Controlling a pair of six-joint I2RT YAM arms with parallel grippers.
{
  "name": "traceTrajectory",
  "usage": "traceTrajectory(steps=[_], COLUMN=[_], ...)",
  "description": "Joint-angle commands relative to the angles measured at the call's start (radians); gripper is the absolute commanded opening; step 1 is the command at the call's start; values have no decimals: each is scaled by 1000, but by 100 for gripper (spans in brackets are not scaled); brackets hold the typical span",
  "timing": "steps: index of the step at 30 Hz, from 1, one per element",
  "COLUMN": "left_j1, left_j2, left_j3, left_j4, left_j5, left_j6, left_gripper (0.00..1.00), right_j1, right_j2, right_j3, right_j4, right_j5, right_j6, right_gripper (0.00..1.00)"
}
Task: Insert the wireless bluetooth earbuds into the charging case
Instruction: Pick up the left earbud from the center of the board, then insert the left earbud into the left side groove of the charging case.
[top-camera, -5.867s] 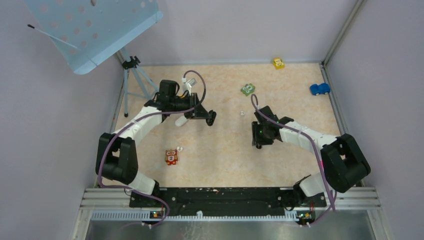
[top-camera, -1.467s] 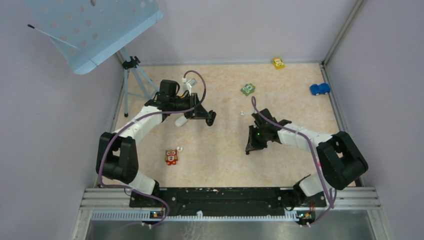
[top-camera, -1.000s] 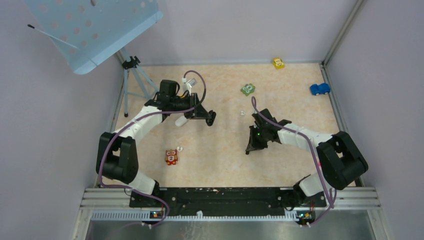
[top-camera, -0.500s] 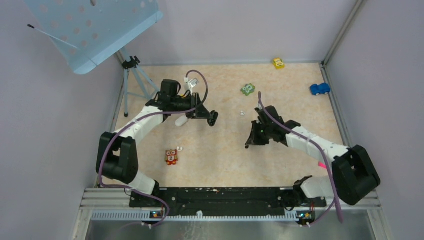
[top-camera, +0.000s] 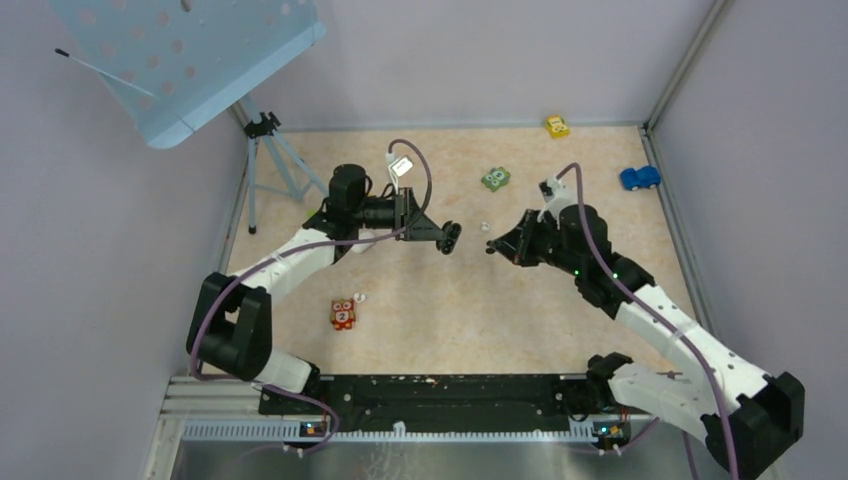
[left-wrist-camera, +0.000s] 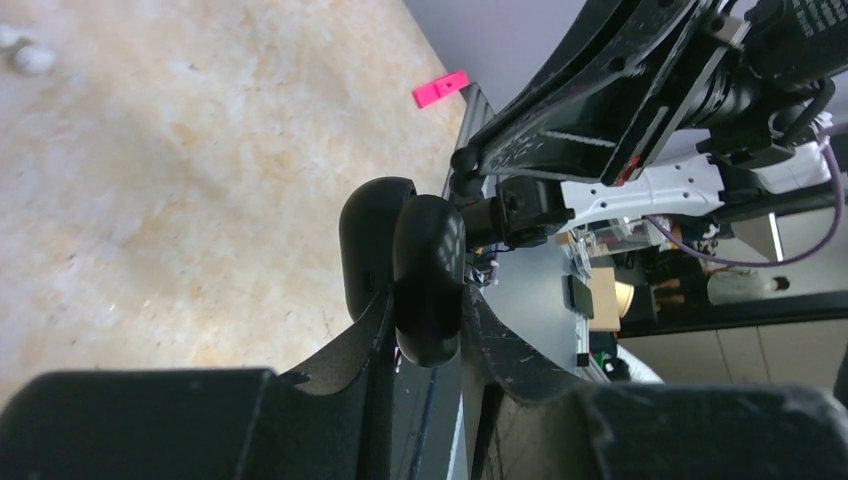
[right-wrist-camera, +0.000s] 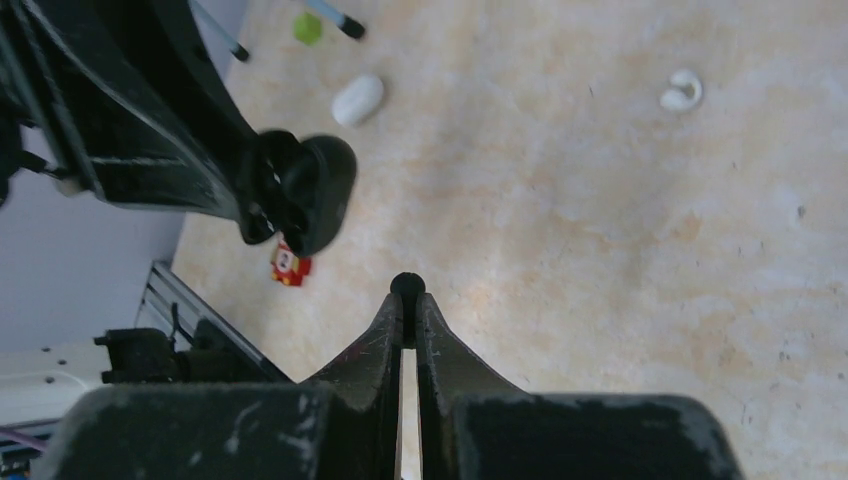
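My left gripper (top-camera: 441, 233) is shut on a black charging case (top-camera: 453, 237), held in the air over the middle of the table. In the left wrist view the case (left-wrist-camera: 404, 262) sits between my fingers with its lid standing apart. My right gripper (top-camera: 492, 247) faces it from the right, a short gap away. It is shut on a tiny black earbud (right-wrist-camera: 407, 283) that pokes out past the fingertips of the gripper (right-wrist-camera: 407, 302). The case (right-wrist-camera: 302, 190) shows ahead and to the left. One white earbud (top-camera: 484, 226) lies on the table between the arms, and another (top-camera: 359, 297) lies near the orange toy.
An orange owl toy (top-camera: 342, 314) stands at the front left. At the back are a green toy (top-camera: 495, 179), a blue car (top-camera: 639, 178) and a yellow toy (top-camera: 557, 126). A white oval object (right-wrist-camera: 357, 100) and a small green ball (right-wrist-camera: 308, 27) lie behind the left arm. A tripod (top-camera: 265, 130) stands at the back left.
The right arm has risen from the table and swung back and up towards the case, jaws closed on the black earbud. The left arm has carried the case to the right.
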Motion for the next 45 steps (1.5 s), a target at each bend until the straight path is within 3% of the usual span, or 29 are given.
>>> traceTrajectory(steps=[1, 5, 13, 18, 21, 28, 33, 37, 45], left_j1=[-46, -54, -60, -63, -72, -109, -110, -109, -105], left_j2=[-58, -62, -71, -29, 15, 42, 0, 4, 34], left_j3=[-7, -29, -14, -52, -33, 5, 27, 68, 95], left_j4=[214, 374, 420, 764, 832, 773, 577, 444, 408], left_j5=[31, 67, 61, -25, -70, -113, -156, -135, -49], left_j6=[-61, -133, -125, -349, -438, -427, -298, -251, -227], left_gripper=[0, 0, 0, 0, 0, 0, 0, 0, 0], right_j1=[10, 10, 10, 10, 10, 10, 10, 10, 10], right_j2=[-106, -156, -210, -218, -231, -233, -231, -220, -184], right_j3=[-17, -11, -2, -4, -7, 5, -1, 2, 7], right_j4=[119, 112, 108, 105, 117, 117, 172, 178, 175], right_j5=[40, 65, 89, 107, 109, 105, 63, 67, -3], right_j6=[19, 22, -1, 27, 38, 4, -11, -34, -118], right_gripper=[0, 0, 0, 0, 0, 0, 0, 0, 0])
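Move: The open black charging case in my left hand is about 9 cm to the left of my right hand, 2 cm farther out and some 2 cm higher. On the table, about 19 cm below my right hand, the white earbuds lie 18 cm ahead and 1 cm left; the white oval thing lies 13 cm ahead and 29 cm left. From my left hand, the black earbud is about 9 cm right, 2 cm back and 2 cm below. Keeping the black earbud pinched, my right hand goes on rising, fast then slowing, by about 8.5 cm with a slight drift right, fingers tipping up some 20 degrees. My left hand keeps the open case and climbs too, drawing back a little at first, then works right and sinks slightly, its fingers ending tilted up; the case comes towards the earbud. ##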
